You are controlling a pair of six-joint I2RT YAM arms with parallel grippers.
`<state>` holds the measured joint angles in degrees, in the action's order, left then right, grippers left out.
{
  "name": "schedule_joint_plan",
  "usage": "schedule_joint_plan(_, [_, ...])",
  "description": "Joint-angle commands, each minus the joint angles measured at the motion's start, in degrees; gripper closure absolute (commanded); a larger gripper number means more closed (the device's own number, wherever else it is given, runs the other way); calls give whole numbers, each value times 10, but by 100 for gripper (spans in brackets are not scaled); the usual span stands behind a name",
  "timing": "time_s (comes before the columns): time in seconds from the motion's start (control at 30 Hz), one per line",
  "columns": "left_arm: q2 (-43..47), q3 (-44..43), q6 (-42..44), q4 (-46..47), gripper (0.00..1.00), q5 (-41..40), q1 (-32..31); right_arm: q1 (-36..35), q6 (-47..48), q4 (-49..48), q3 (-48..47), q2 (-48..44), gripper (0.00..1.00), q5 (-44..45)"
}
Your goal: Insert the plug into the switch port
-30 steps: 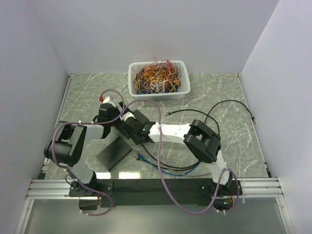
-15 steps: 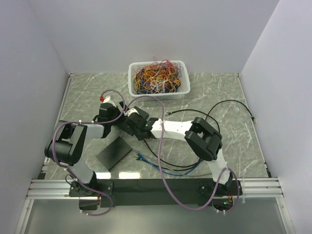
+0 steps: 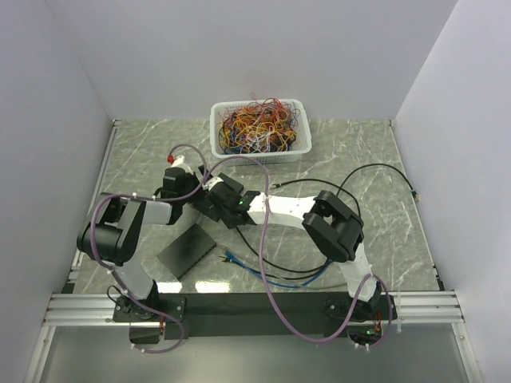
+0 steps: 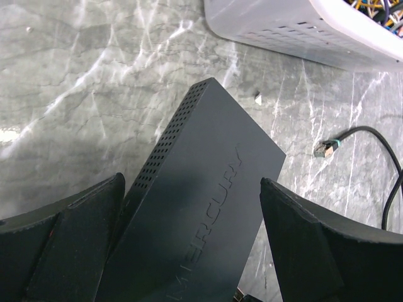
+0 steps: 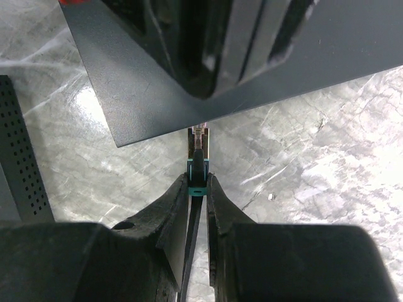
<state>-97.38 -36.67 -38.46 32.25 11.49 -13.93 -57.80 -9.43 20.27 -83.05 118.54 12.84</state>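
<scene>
The switch [image 4: 214, 145], a flat black box with vent holes and raised lettering, sits tilted between the wide-set fingers of my left gripper [image 4: 191, 179]. The left finger [image 4: 75, 239] lies against its vented side. From the right wrist, the switch [image 5: 283, 69] hangs above the marble. My right gripper [image 5: 198, 179] is shut on the plug [image 5: 199, 151] at its teal collar. The plug's clear tip reaches the switch's lower edge, and the port itself is hidden. From above, both grippers [image 3: 200, 194] [image 3: 219, 204] meet at centre left.
A second flat black box [image 3: 188, 249] lies near the left arm, its vented side [image 5: 19, 157] showing. A white basket [image 3: 259, 155] of tangled wires stands at the back. A loose plug [image 4: 324, 149] on a black cable and a blue cable [image 3: 239, 262] lie on the marble.
My right gripper has moved a little right with the plug. The left arm has shifted slightly.
</scene>
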Motion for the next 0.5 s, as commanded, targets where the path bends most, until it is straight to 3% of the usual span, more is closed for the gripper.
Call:
schedule_joint_plan(0.0, [-27, 1, 14, -28, 4, 43, -6, -1, 26, -37, -33, -8, 100, -13])
schedule_joint_plan(0.17, [-36, -5, 15, -30, 7, 53, -11, -2, 41, -52, -38, -15, 100, -9])
schedule_joint_plan(0.47, [-50, -10, 15, -33, 39, 61, -14, -1, 55, -102, -27, -32, 100, -11])
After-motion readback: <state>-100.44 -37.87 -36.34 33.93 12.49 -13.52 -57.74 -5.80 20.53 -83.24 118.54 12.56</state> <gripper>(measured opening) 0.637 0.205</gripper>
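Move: The black switch to steady has its middle about 3 cm back and 5 cm right of the left gripper, some 2 cm lower; a loose plug lies roughly 18 cm right and 1 cm ahead of that gripper, and the wire basket 16 cm ahead and 18 cm right. The right gripper's target, the switch port, is about 2 cm ahead and 2 cm left of it, level; the second switch lies 10 cm back and 15 cm left of that gripper. Bring the left gripper down about 1 cm and slightly forward over the switch while closing its wide-open fingers by about a third, so the tips draw in from both sides; they seem to bear on the switch's perforated side. Hold the right gripper in place with its grip kept on the plug, nose at the port edge, turning it only a few degrees counter-clockwise. ##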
